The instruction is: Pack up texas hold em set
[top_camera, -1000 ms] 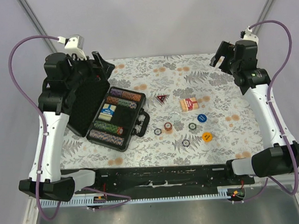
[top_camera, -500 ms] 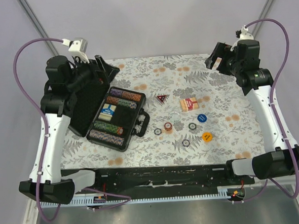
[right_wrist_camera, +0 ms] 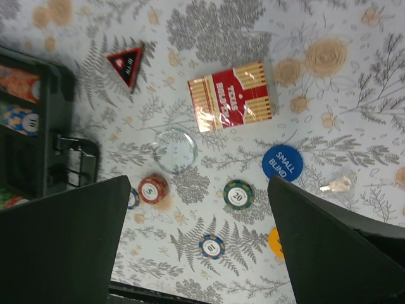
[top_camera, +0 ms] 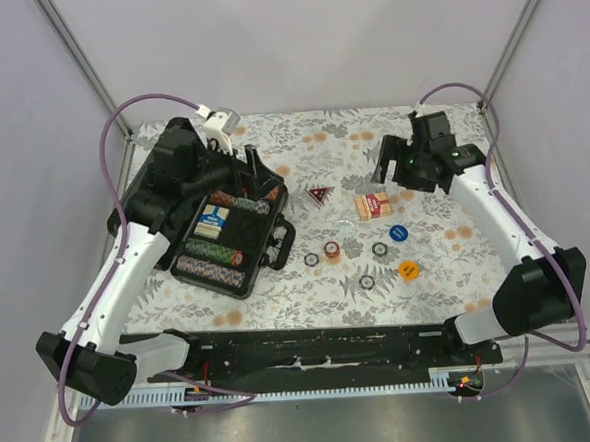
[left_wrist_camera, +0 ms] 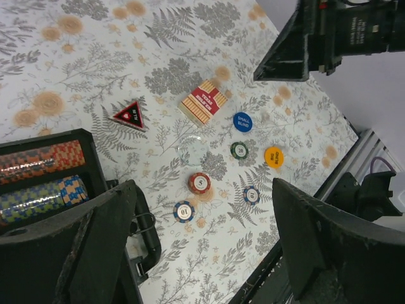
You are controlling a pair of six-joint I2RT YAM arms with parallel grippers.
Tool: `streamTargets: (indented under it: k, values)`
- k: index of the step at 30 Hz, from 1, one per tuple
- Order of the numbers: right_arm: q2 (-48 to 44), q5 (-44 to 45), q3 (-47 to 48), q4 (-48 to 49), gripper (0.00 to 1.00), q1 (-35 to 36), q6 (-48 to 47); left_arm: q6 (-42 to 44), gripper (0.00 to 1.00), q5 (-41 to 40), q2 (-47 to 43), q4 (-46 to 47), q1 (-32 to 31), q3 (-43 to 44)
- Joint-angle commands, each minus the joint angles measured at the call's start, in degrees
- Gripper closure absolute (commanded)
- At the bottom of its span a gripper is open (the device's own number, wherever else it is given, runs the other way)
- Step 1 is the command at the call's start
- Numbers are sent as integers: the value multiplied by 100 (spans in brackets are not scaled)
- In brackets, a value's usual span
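Observation:
The black case lies open at the left, with rows of coloured chips inside. Right of it on the cloth lie the red-marked triangle, the reddish card deck, a blue button, an orange button and several loose chips. My left gripper hangs open above the case's far edge, holding nothing. My right gripper is open and empty, just beyond the deck. The right wrist view looks down on the deck, triangle and chips.
A clear round disc lies between the deck and the red chip. A small clear scrap rests right of the blue button. The case handle juts toward the loose chips. The other arm shows in the left wrist view.
Both arms have swung inward over the table: the left from above the raised lid to the case's far edge, the right leftward toward the deck. Both grippers stayed open.

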Motion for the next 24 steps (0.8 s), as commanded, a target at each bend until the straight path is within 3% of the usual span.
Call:
streamTargets:
  k: [1, 5, 16, 19, 24]
  values:
    - [287, 841, -292, -140, 2, 347, 160, 1, 7, -432, 145, 253, -400, -45]
    - [840, 1369, -187, -61, 2, 831, -393, -52, 7, -582, 206, 305, -533, -98]
    - [2089, 1950, 419, 72, 2, 875, -623, 106, 7, -714, 242, 174, -551, -89]
    - [2125, 2037, 499, 72, 2, 875, -186, 124, 7, -766, 233, 139, -551, -106]
    - [2160, 2222, 481, 1, 2, 875, 1631, 124, 7, -846, 251, 139, -551, -124]
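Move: The Texas Hold'em card box lies some 19 cm below the right hand, about 4 cm ahead and 2 cm to its left. From the box, the blue Small Blind disc is around 6 cm to the right and 7 cm nearer the robot, the green 20 chip about 11 cm nearer and 1 cm to the right. The red All In triangle is 13 cm to the box's left and 4 cm farther out. The left hand has the card box roughly 25 cm to its right, 7 cm ahead and 31 cm below. Downwards by about 12 cm, quickly, the right hand drops towards the card box, first easing back a little, then drifting some 3 cm forward as the descent ends. On the way it tips its fingers more steeply down and rolls its left side down, roughly 20 degrees; the fingers stay wide open and haven't reached the box. The left hand, also open, sinks 2 to 3 cm and shifts slightly right early on, then all but stops. ##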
